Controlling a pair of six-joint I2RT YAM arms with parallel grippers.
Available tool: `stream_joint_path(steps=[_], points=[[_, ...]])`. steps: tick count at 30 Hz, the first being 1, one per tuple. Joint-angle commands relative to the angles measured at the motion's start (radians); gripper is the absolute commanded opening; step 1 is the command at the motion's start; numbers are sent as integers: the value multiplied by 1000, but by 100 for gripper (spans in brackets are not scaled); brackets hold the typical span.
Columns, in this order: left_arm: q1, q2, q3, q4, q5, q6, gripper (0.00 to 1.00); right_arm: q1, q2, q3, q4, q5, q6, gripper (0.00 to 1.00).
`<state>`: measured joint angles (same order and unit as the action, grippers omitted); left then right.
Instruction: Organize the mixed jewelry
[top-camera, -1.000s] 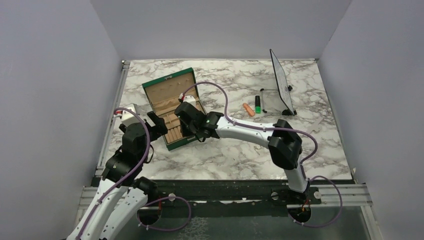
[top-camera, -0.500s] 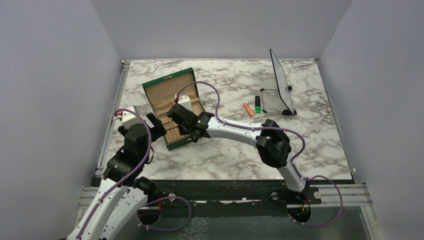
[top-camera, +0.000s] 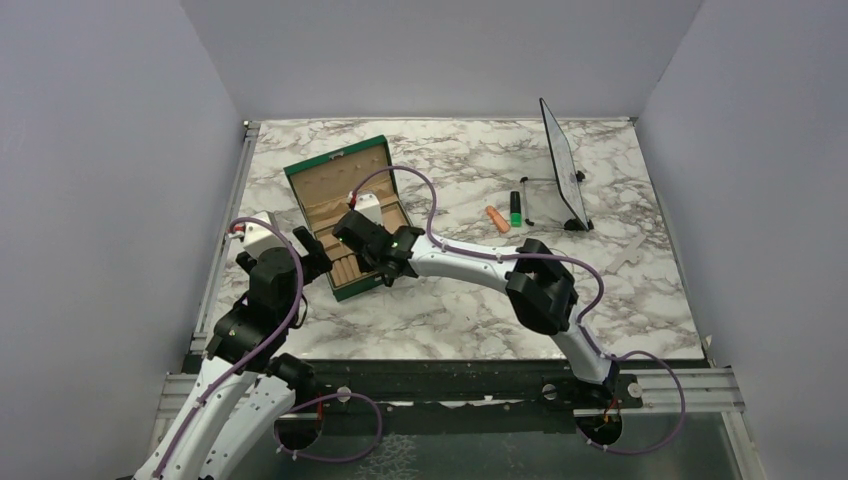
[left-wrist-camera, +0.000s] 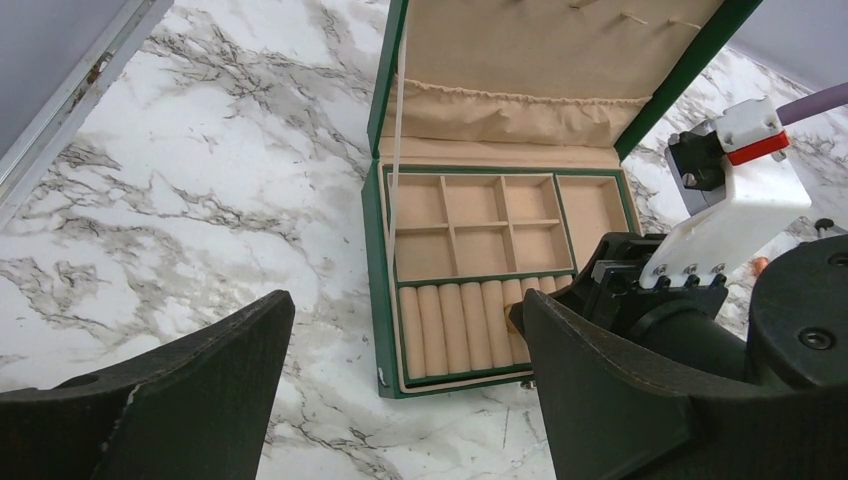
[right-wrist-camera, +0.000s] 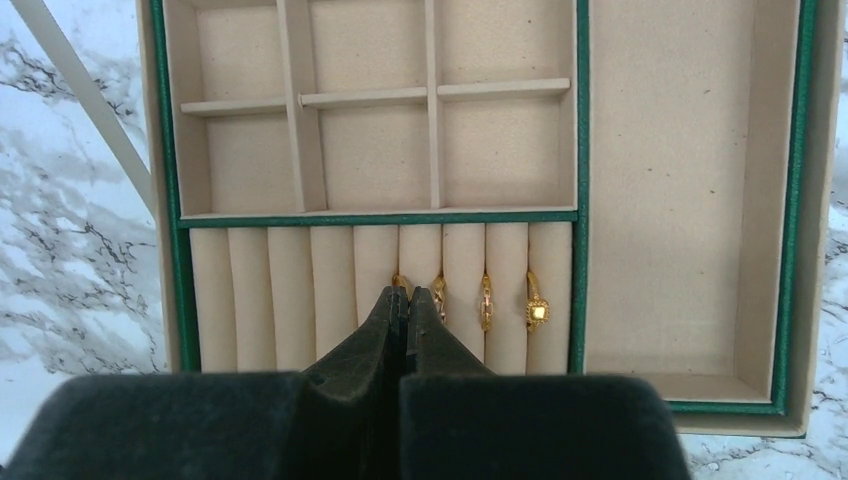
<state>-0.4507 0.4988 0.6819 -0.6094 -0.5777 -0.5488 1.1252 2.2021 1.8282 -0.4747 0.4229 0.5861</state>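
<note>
The green jewelry box (top-camera: 340, 185) stands open at the table's left, its beige ring rolls at the near side. In the right wrist view three gold rings (right-wrist-camera: 439, 296) (right-wrist-camera: 486, 298) (right-wrist-camera: 537, 312) sit in the roll slots by the box rim (right-wrist-camera: 795, 200). My right gripper (right-wrist-camera: 405, 292) is shut over the rolls, with a fourth gold ring (right-wrist-camera: 397, 281) showing at its tips, in a slot. It reaches in from the right in the top view (top-camera: 352, 232). My left gripper (left-wrist-camera: 400, 400) is open and empty just left of the box (left-wrist-camera: 372, 250). The chain necklace is not in view.
An orange cylinder (top-camera: 496, 219) and a green-and-black marker (top-camera: 516, 207) lie right of the box. A dark panel on a stand (top-camera: 562, 165) leans at the back right. The box lid stands upright behind the tray. The right arm's wrist (left-wrist-camera: 740, 210) hangs over the box's right side.
My right gripper has moved down over the ring rolls. The left arm has barely moved.
</note>
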Motion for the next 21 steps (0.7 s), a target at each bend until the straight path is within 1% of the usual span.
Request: stream_joint_path(steps=[1, 10, 13, 15, 21], points=[[4, 0, -2, -1, -33, 8, 86, 17, 47, 23, -45, -3, 15, 1], [5, 6, -2, -1, -18, 12, 86, 34, 101, 78, -94, 7, 12, 2], [4, 6, -2, -1, -17, 12, 86, 35, 99, 83, -109, 4, 26, 4], [5, 6, -2, -1, -17, 12, 86, 35, 84, 79, -110, 5, 34, 9], [5, 5, -2, -1, -16, 10, 87, 33, 1, 67, -80, -3, 41, 32]])
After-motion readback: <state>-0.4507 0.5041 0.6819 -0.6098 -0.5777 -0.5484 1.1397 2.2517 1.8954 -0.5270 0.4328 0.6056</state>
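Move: Directly under the right hand's closed fingers, with a gold ring held in them, is the slot between two ring rolls it is meant for, about 1 cm below and 1 cm left. The nearest seated ring is roughly 1 cm to the hand's right, level with it front to back; the square-stone ring lies some 3 cm right and 1 cm ahead. The six-compartment grid is about 6 cm ahead and 3 cm left. From the left hand, the slot lies around 6 cm ahead, 8 cm right and 13 cm below. Lowering the held ring about 1 cm down into the slot between the rolls, the right hand eases nearly as far to its left, without turning noticeably. It then stays in place and its fingers part to about a quarter open, letting go of the ring. ##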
